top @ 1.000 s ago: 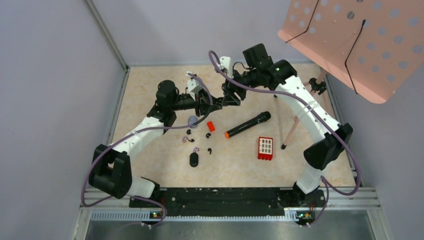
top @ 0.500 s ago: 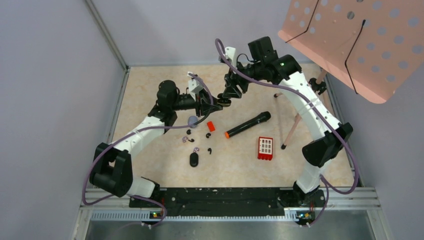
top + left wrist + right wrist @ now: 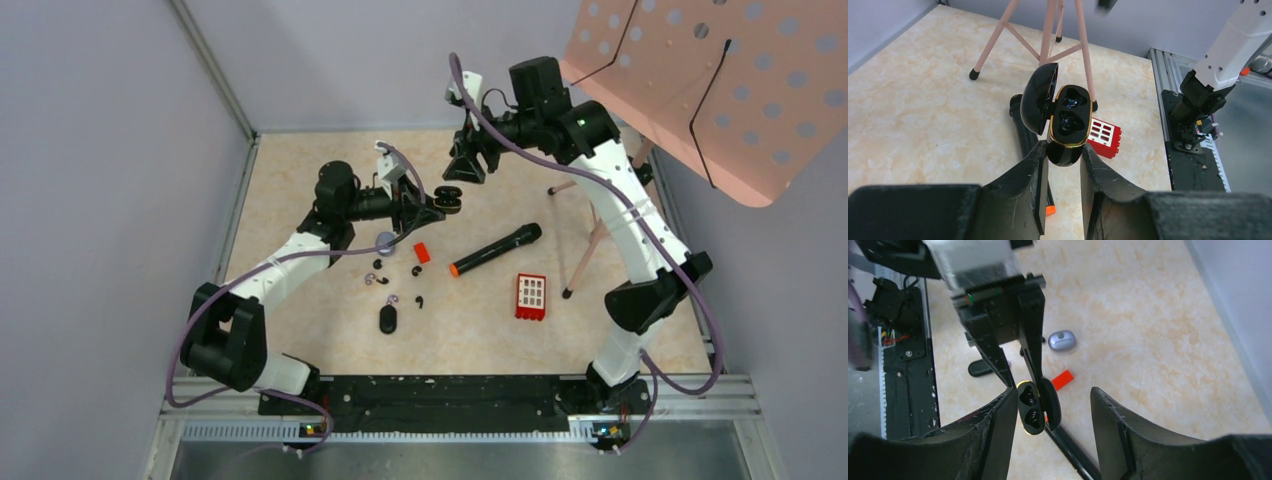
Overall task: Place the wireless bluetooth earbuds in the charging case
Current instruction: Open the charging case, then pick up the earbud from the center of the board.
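My left gripper [image 3: 432, 207] [image 3: 1062, 150] is shut on the lower end of the black, gold-rimmed charging case [image 3: 447, 198] [image 3: 1066, 125] and holds it above the table. The case's lid [image 3: 1038, 97] is swung open to the back, and its two wells look dark. My right gripper [image 3: 466, 165] [image 3: 1052, 394] hangs open above the case [image 3: 1030, 407], apart from it and holding nothing. Several tiny earbuds lie on the table below the left arm, among them black ones [image 3: 416, 270] [image 3: 418, 301] and ones with purple parts [image 3: 372, 279] [image 3: 392, 298].
A grey-blue oval case [image 3: 385, 240] [image 3: 1062, 340], a small red piece [image 3: 422, 252], a black oval object [image 3: 388, 319], a black microphone with an orange end [image 3: 495, 249] and a red block [image 3: 531, 296] [image 3: 1104, 137] lie mid-table. A pink music stand [image 3: 720, 80] stands at the right.
My right gripper has lifted up and away from the case, with its jaws slightly wider. The left gripper still holds the case, which now shows with its lid open.
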`<state>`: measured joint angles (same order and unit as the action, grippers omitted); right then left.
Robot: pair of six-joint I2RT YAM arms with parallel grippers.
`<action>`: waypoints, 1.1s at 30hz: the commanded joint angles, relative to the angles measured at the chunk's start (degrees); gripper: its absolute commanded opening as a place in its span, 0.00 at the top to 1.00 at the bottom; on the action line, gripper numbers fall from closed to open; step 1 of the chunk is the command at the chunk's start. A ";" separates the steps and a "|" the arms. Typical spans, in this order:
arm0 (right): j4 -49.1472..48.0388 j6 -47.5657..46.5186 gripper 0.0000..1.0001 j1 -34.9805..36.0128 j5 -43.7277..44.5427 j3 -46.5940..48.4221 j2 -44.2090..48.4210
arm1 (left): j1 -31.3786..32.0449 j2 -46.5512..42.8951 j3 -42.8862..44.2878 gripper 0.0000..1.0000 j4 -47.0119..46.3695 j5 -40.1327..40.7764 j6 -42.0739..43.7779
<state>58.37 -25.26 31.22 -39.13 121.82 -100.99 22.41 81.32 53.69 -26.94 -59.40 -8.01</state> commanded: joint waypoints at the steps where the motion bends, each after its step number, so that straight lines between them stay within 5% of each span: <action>1: -2.17 3.43 0.45 -0.26 -2.82 7.29 1.16 | -0.74 0.61 -0.75 1.00 -3.74 1.42 -4.25; 5: -3.42 2.56 0.48 -0.31 0.69 1.28 3.63 | -2.54 0.17 -1.24 1.00 -5.01 2.91 -9.58; 13: -22.17 -2.11 0.62 -0.54 4.23 -30.88 14.01 | -12.98 -6.59 -4.97 1.00 0.01 5.81 -13.61; 25: -26.12 5.65 0.72 6.54 3.33 -39.14 -0.09 | -21.98 -17.24 -9.95 1.00 10.23 18.81 -14.67; 33: -28.46 6.01 0.67 12.61 4.64 -40.64 -9.13 | -25.98 -21.46 -11.00 1.00 16.74 22.67 -16.23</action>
<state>33.17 -19.68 40.34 -35.18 81.06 -108.51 -1.72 62.76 43.00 -13.23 -40.77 -23.40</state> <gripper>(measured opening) 0.314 0.302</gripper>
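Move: The black earbud nearest the bases, the likely target, lies about 8 cm back, 10 cm left and 33 cm below the right hand. The other black earbud is 7 cm farther out, the red block some 12 cm farther out; the black oval box is 8 cm left of the target and 5 cm back. From the left hand, the target is roughly 6 cm back, 3 cm left and 25 cm below; the opened case sits at its fingertips, 3 cm right. The opened case, still pinched in the left fingers, is carried away leftward about 17 cm and a little forward, the wrist swinging some 40 degrees counter-clockwise with a slight tip down. The right hand, empty, lifts briefly, then plunges past where the case was, ending about 26 cm lower and slightly back and left, pointing more steeply down at the black earbuds, fingers narrowing but still apart. ##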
